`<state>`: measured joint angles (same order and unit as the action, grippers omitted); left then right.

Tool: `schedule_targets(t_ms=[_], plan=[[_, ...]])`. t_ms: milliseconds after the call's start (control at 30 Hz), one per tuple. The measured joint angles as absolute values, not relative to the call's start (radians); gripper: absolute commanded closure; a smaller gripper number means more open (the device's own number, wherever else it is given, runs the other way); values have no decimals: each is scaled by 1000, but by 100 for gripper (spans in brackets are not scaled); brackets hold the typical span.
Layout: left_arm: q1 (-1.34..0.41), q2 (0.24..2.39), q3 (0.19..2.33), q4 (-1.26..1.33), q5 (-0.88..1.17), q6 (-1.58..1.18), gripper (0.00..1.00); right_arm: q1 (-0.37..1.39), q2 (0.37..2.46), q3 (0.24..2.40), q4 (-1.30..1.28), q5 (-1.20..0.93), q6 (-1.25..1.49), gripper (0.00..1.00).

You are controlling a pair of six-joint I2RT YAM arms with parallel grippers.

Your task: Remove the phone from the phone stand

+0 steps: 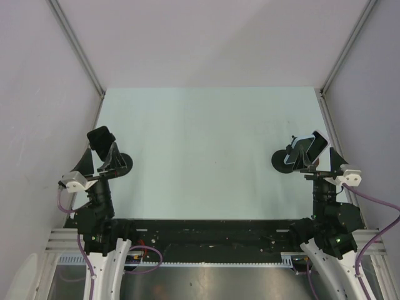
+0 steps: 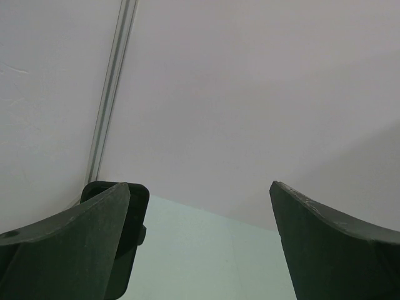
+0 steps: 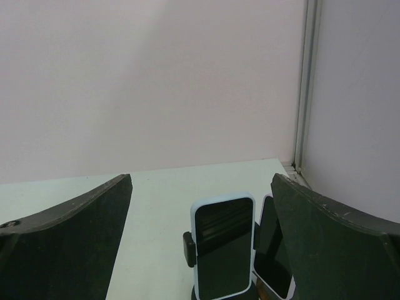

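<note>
A phone in a white case stands upright in a black phone stand with side clamps, screen dark. A second white-cased phone stands just to its right, partly hidden behind my right finger. From above, the first phone sits over the stand's round base, with the second to its right, at the table's right. My right gripper is open just short of them, and it also shows from above. My left gripper is open and empty, seen from above at the table's left.
A black rounded slab on a second stand with a round base stands at the left. It shows behind my left finger in the left wrist view. Enclosure walls and corner posts stand close on both sides.
</note>
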<state>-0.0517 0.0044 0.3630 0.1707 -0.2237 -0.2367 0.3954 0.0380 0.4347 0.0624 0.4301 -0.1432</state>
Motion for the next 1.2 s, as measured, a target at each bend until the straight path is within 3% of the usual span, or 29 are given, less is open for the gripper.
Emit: schedule_targets(t_ms=[333, 667, 1033, 1200], plan=[[-51, 51, 397, 146, -226, -239, 0, 411, 38, 435, 47, 428, -139, 0], [-47, 348, 554, -6, -245, -259, 0, 477, 38, 452, 18, 443, -131, 0], [-43, 836, 963, -381, -347, -264, 0, 525, 38, 481, -12, 467, -131, 0], [-30, 891, 1020, -510, -406, -261, 0, 543, 38, 485, -39, 478, -130, 0]])
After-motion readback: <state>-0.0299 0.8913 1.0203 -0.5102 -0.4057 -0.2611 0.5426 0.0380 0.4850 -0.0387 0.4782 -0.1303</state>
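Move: The phone on its stand at the left side of the table is ahead of the open left hand, about 12 cm farther out, some 7 cm to its left and about 11 cm lower. The stand's round base sits below the phone, roughly 15 cm ahead of the hand, 6 cm left and 26 cm down. From the idle right hand, that phone is far off to the left, about 75 cm, and some 12 cm ahead and 11 cm down. No touch on the phone shows yet: after a brief pause the left hand heads out towards the phone on its stand, travelling about 10 cm forward while sinking some 6 cm, and drifting left late on. The wrist tips down by roughly 50 degrees, so the fingers swing from pointing up and out to slanting down over the phone, and turns slightly counter-clockwise; the fingers stay wide open. ##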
